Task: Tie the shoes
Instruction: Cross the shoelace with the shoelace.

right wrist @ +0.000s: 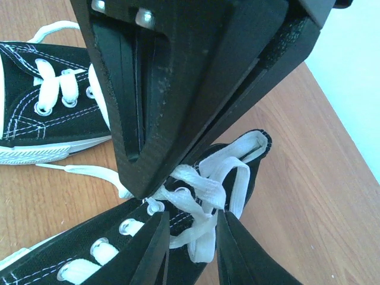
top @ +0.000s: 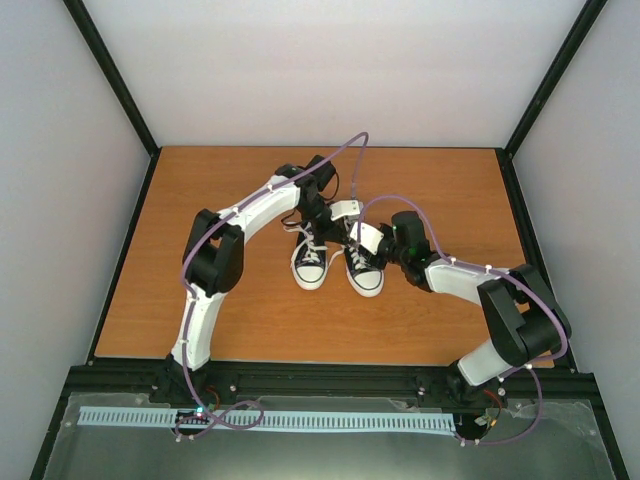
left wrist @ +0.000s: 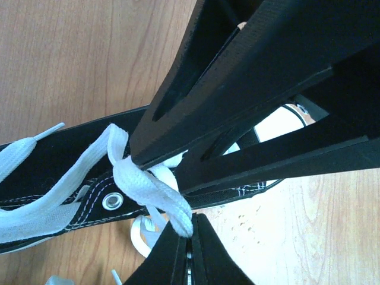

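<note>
Two black shoes with white toe caps stand side by side mid-table, the left shoe (top: 310, 266) and the right shoe (top: 364, 270). Both grippers meet over the right shoe's lace knot. My left gripper (left wrist: 191, 236) is shut on a loop of white lace (left wrist: 151, 187) beside a metal eyelet (left wrist: 111, 202). My right gripper (right wrist: 191, 237) has its jaws a little apart, pressed on a bunch of lace strands (right wrist: 205, 199) at the shoe's top. In the top view the left gripper (top: 324, 222) and right gripper (top: 352, 234) hide the knot.
The wooden table (top: 200, 200) is ringed by a black frame and white walls. In the right wrist view the left shoe (right wrist: 35, 113) lies at the upper left, its loose lace end trailing on the wood. The right arm's fingers (left wrist: 249, 77) fill the left wrist view's top.
</note>
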Available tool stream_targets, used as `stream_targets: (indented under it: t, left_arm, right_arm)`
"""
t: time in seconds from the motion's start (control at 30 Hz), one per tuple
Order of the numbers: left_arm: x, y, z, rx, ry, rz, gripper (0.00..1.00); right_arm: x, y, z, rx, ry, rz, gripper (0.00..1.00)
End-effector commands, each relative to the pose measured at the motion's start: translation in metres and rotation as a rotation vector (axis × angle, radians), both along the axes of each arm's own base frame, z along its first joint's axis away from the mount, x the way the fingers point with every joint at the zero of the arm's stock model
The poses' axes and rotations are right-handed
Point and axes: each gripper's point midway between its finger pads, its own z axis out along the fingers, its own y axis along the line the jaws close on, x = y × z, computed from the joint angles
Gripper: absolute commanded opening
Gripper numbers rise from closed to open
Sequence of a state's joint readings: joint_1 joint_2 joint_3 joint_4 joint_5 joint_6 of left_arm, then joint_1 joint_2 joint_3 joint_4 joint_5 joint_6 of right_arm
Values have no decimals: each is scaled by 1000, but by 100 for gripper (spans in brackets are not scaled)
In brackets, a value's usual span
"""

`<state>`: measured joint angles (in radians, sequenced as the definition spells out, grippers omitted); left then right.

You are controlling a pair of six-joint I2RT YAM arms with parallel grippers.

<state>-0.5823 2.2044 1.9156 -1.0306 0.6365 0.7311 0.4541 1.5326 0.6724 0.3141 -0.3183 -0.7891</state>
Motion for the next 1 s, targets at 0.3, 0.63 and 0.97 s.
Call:
stream_targets:
  t: [0.3,0.63,0.97]
  left_arm:
    - [7,2,3,-7,-13,-36,4]
    - [5,0,5,-17,-8,-49,6]
    - [18,6,6,-20,11,14,6]
  right_arm:
    - [9,12,1,-6,-35,51,23]
    - [13,18,-3,-6,-26,70,19]
    - [-4,6,-3,-40,25,45,3]
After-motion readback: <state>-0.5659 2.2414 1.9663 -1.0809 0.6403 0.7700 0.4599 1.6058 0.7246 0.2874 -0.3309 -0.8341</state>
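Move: The white lace strand the right fingers will shut on lies almost between them, about 1 cm ahead, 1 cm left and 1 cm below. The left hand already pinches this lace; the strand's grasp spot is about 2 cm to its right, 1 cm ahead and 1 cm down. From the left hand the right shoe's middle is some 4 cm right, 3 cm back and 7 cm down, the left shoe's about 8 cm left, 5 cm back and 7 cm down. The lace stretched from the left fingertips is taken by the right hand, which eases about 1.5 cm down, forward and left over the right shoe, fingers part open, then shuts them on the strand just beside the left tips. The left hand stays nearly in place with its fingers still closed around the lace. ##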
